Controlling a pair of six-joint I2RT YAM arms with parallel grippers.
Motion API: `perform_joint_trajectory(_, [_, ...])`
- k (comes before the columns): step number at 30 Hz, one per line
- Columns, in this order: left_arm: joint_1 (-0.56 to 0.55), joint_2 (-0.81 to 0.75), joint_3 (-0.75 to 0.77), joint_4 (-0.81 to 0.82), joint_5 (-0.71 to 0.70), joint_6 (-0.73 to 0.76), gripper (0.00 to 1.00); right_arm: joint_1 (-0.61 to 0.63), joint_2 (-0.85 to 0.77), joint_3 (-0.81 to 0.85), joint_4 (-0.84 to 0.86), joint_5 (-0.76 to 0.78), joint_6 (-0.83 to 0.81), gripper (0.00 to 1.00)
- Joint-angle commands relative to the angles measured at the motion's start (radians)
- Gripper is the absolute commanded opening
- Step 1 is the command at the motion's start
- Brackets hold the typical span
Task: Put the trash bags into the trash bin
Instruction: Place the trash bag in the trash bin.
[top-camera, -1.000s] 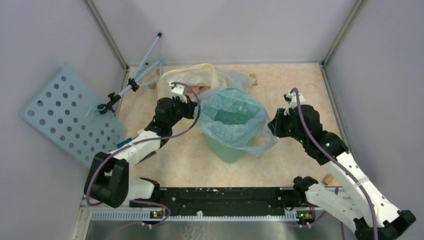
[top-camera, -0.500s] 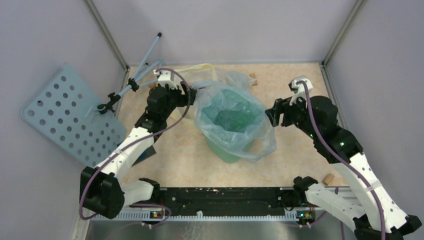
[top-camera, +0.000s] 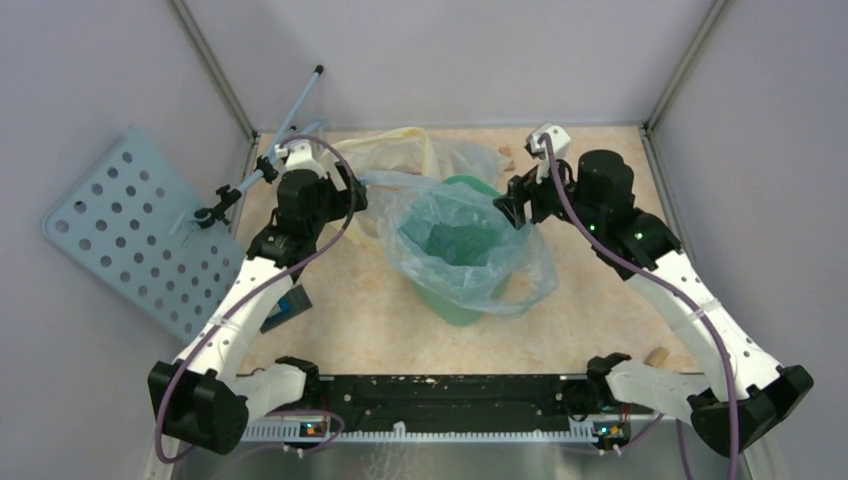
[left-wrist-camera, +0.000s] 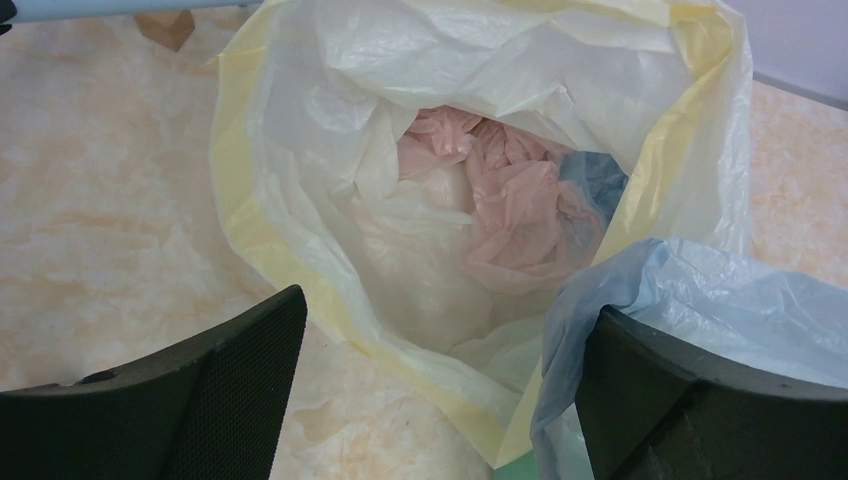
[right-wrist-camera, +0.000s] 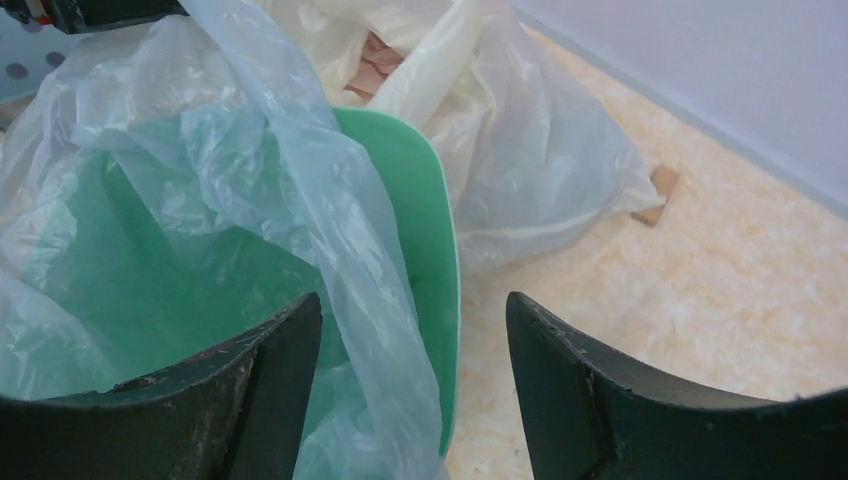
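Note:
The pale-blue trash bag (top-camera: 455, 235) sits in the mint-green trash bin (top-camera: 450, 305), its loose rim spilling over the sides. My left gripper (top-camera: 352, 190) stands open at the bag's far-left edge. In the left wrist view the left gripper (left-wrist-camera: 440, 340) has blue film (left-wrist-camera: 720, 300) resting against its right finger, not pinched. My right gripper (top-camera: 512, 205) is open at the bin's far-right rim. In the right wrist view the right gripper (right-wrist-camera: 412, 305) straddles the green rim (right-wrist-camera: 425, 220) and a fold of the bag (right-wrist-camera: 250, 150).
A whitish bag with a yellow rim (top-camera: 420, 150), holding pink film, lies just behind the bin. A pale-blue perforated board (top-camera: 140, 235) and a thin stand (top-camera: 270, 160) are at the left wall. Small wooden blocks (top-camera: 507, 158) (top-camera: 656, 356) lie on the table.
Both grippers have opened and let go of the bag's rim. The left one drew back to the left; the right one swung in to the bin's far rim. The bag's mouth has slackened.

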Motion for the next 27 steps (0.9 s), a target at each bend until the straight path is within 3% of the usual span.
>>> perform_joint_trajectory(1, [0.007,-0.029,-0.014,0.083,0.112,0.045,0.99,0.015,0.063,0.097,0.056,-0.102,-0.102,0.68])
perform_joint_trajectory(9, [0.008,0.063,0.071,0.137,0.298,0.102,0.97,0.121,0.161,0.149,0.056,-0.017,-0.212,0.64])
perform_joint_trajectory(14, [0.007,0.086,0.087,0.132,0.293,0.104,0.97,0.122,0.223,0.199,0.042,0.089,-0.175,0.54])
perform_joint_trajectory(18, [0.007,0.093,0.090,0.132,0.276,0.112,0.97,0.122,0.230,0.194,0.071,0.131,-0.165,0.39])
perform_joint_trajectory(23, [0.007,0.106,0.092,0.122,0.274,0.114,0.97,0.122,0.250,0.201,0.075,0.153,-0.168,0.39])
perform_joint_trajectory(24, [0.007,0.107,0.091,0.122,0.274,0.114,0.97,0.122,0.256,0.204,0.074,0.165,-0.165,0.36])
perform_joint_trajectory(27, [0.007,0.112,0.085,0.124,0.270,0.112,0.95,0.122,0.275,0.216,0.074,0.182,-0.158,0.10])
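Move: From the right gripper, the nearest stretch of the blue trash bag's rim lies about 4 cm ahead, 4 cm left and 3 cm below. The trash bin's mouth is centred some 10 cm left of that gripper, 8 cm back and 9 cm lower. From the left gripper, which has the bag's film hooked over its right finger, the mouth is about 22 cm right and 9 cm back, a little below; the white bag sits about 10 cm ahead, 12 cm right, 15 cm down. Sweep the right gripper about 5 cm left across the bag's rim, then push it forward some 4 cm, dipping slightly and rolling its left side down, while closing the half-open fingers to pinch the rim. Bring the left gripper about 5 cm right towards the bin, turning some 15 degrees clockwise; keep its fingers wide and the film still over its right finger. ##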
